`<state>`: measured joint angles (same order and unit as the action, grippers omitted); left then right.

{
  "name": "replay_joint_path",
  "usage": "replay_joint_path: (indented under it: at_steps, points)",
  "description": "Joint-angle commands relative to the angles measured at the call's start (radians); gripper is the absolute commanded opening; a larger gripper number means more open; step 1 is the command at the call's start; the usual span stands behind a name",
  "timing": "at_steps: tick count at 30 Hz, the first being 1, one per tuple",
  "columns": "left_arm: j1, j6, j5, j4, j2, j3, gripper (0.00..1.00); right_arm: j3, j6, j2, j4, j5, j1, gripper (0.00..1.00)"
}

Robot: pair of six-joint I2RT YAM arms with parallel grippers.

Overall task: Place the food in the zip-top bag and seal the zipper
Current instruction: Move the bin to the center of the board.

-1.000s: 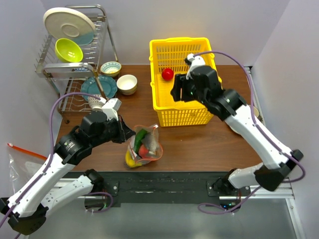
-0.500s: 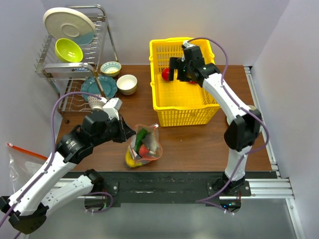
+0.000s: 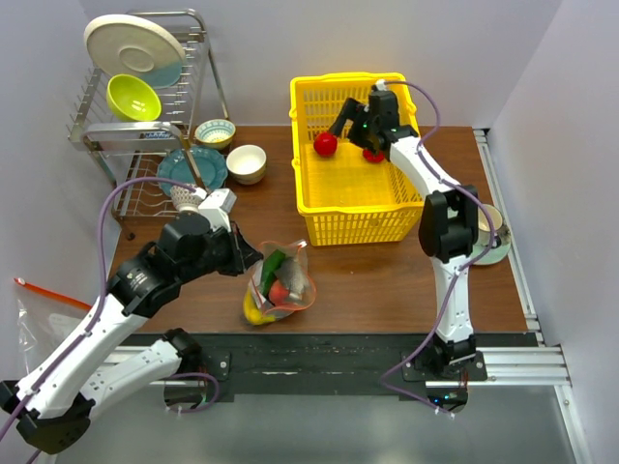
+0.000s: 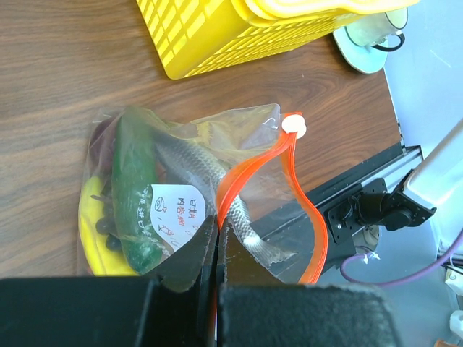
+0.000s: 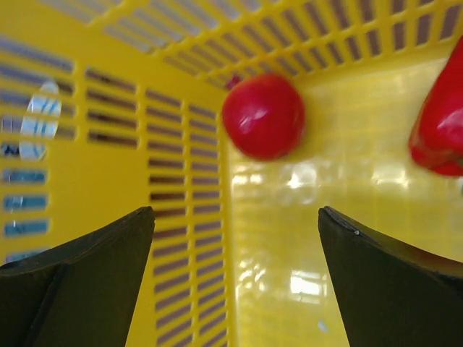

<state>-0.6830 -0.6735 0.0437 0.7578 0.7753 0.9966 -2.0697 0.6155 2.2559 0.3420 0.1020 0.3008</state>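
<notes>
The zip-top bag (image 3: 281,286) lies on the table in front of the yellow basket (image 3: 353,217), its mouth gaping. Through the clear plastic show a green cucumber (image 4: 134,189), a yellow banana (image 4: 90,233), dark grapes (image 4: 108,219) and a grey-beige piece (image 4: 206,177). The orange zipper (image 4: 309,210) curves away to its white end piece (image 4: 294,126). My left gripper (image 4: 216,225) is shut on the bag's mouth edge at the zipper. Inside the basket lie a red apple (image 5: 262,116) and a red pepper (image 5: 440,126). My right gripper (image 5: 235,213) hangs open just short of the apple, holding nothing.
A dish rack (image 3: 116,135) with plates and a green bowl stands at the back left. Two small bowls (image 3: 246,162) and a teal plate (image 3: 184,169) sit beside it. A cup on a saucer (image 3: 490,235) is at the right edge. Another flat clear bag (image 3: 39,314) lies off the table's left.
The right arm has stretched further into the basket toward the apple, and its jaws have spread wide. The left arm and the bag have stayed put.
</notes>
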Motion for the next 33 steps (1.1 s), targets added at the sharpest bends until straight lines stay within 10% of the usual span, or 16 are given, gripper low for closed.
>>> replay_joint_path:
  at_steps: [1, 33]
  points:
    - [0.000, -0.015, -0.015, -0.017, 0.007, 0.060, 0.00, -0.110, 0.086, 0.115, -0.175, 0.054, -0.022, 0.98]
    - [0.000, -0.005, -0.028, -0.014, 0.053, 0.066, 0.00, -0.339, 0.131, 0.412, -0.176, -0.033, 0.095, 0.96]
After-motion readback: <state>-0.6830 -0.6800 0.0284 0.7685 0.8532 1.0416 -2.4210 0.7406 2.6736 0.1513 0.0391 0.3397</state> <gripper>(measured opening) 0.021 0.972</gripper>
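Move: The pomegranate lies in the bin's far-left corner, about 8 cm ahead of the right hand, 3 cm to its left and 10 cm below. The red pepper is some 12 cm to the right of the pomegranate and 2 cm nearer; the bin's middle sits roughly 3 cm ahead of the right hand, 4 cm to its right and 8 cm down. From the left hand, the pomegranate is about 45 cm ahead, 15 cm right and 18 cm lower. Drive the right gripper, fingers still wide open, forward and down about 8 cm each into the bin's far-left corner until the fingertips stand either side of the pomegranate. Then carry it roughly 5 cm left towards the bin's left wall, bearing on the inside of that corner, without closing. ##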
